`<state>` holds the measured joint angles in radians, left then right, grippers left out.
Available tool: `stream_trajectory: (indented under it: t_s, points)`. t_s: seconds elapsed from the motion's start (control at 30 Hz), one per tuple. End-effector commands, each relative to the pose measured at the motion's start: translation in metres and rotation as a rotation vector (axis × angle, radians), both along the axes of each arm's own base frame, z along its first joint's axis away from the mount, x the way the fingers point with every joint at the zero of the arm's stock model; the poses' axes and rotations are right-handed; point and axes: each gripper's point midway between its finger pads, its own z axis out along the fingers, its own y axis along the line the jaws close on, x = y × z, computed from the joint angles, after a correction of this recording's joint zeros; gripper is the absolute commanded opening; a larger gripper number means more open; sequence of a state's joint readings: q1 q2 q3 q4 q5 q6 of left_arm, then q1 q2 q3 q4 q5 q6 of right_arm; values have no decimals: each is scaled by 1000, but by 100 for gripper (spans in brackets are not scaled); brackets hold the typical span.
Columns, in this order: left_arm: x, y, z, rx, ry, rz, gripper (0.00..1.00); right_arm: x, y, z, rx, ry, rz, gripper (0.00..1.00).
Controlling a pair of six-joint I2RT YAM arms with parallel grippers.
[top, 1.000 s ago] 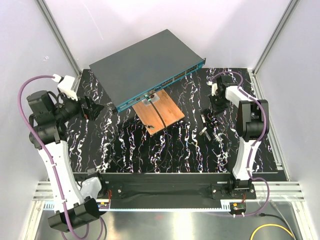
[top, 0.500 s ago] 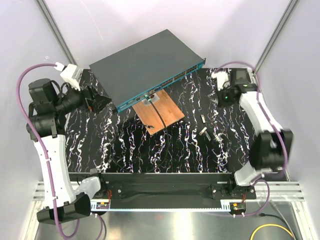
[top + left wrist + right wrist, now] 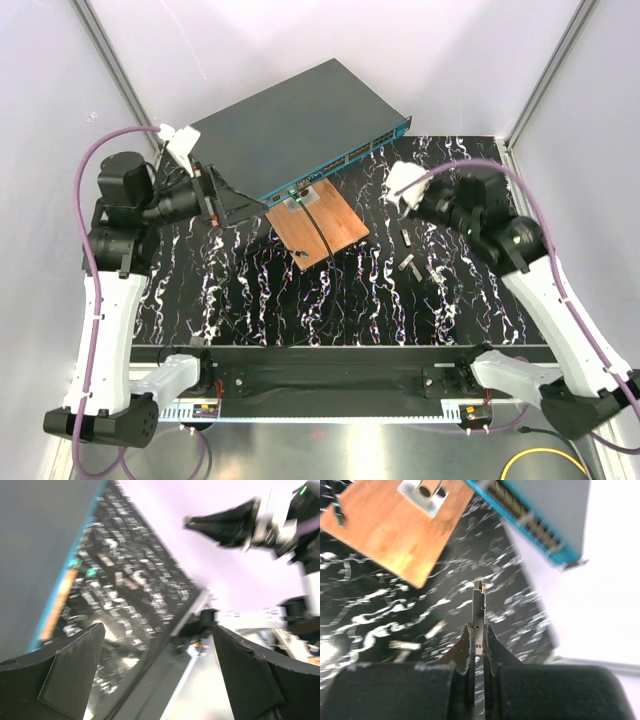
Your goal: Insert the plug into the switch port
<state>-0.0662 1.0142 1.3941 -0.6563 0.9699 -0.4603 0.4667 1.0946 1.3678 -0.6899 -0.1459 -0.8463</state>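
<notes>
The switch lies at the back, a flat dark grey box with its teal port face turned toward me. My right gripper hovers to the right of that face, shut on a thin metal plug. The plug sticks up from between the fingers. Beyond it the right wrist view shows the port face. My left gripper is open and holds nothing, by the switch's left front corner. Its view is blurred, with the switch's grey top on the left.
A copper-brown board with a small metal bracket and a black cable lies in front of the switch. Three loose plugs lie on the black marbled mat right of the board. White walls stand on three sides.
The right gripper has shut on the plug and risen well above the mat. The left gripper has swung right to the switch's corner.
</notes>
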Motion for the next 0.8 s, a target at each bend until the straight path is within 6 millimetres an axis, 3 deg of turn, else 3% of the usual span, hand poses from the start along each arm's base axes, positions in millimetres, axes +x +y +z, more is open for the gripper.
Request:
stream_trajectory:
  t_s: [0.0, 0.03, 0.07, 0.1, 0.17, 0.23, 0.27, 0.3, 0.43, 0.6, 0.77]
  points:
    - [-11, -20, 36, -123, -15, -75, 95, 8, 4, 43, -120, -306, -10, 0]
    - [-13, -28, 40, -139, -19, -109, 95, -4, 16, 55, -154, -397, 55, 0]
    - [-10, -34, 37, -152, 13, -128, 95, -4, 19, 45, -194, -431, 65, 0]
    - [-9, -40, 36, -178, 69, -142, 95, -5, 27, 63, -169, -542, 72, 0]
    - [-17, -58, 39, -203, 84, -223, 95, -17, 41, 60, -241, -682, 145, 0]
    - [-20, -75, 31, -197, 119, -281, 95, -28, 48, 88, -237, -871, 161, 0]
    - [-20, -81, 29, -196, 123, -302, 95, -34, 59, 80, -242, -902, 212, 0]
    - [-18, -88, 22, -196, 154, -319, 95, -39, 62, 88, -229, -956, 220, 0]
    - [-28, -113, 13, -182, 177, -414, 92, -55, 81, 90, -254, -1054, 295, 0]
    - [-28, -130, 5, -153, 178, -453, 86, -71, 97, 90, -241, -1113, 350, 0]
    - [-33, -140, 0, -139, 192, -494, 70, -79, 108, 85, -236, -1160, 372, 0]
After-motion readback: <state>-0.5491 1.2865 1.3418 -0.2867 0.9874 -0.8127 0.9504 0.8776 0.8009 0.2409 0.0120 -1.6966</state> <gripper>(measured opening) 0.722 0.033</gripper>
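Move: The shut right fingers hold the slim metal plug, roughly 30 cm to the left hand's right, 7 cm farther out and 7 cm lower. The open left gripper is thus about 30 cm left of the right hand, 7 cm back and 7 cm above. From the right hand, the switch port with the cable lies some 19 cm ahead, 23 cm left and 22 cm below; the wooden board's middle is 12 cm ahead, 16 cm left and 34 cm below. Hands converge: left goes 14 cm right, starting to close; right brings the plug 11 cm left, tipping up 60 degrees. ##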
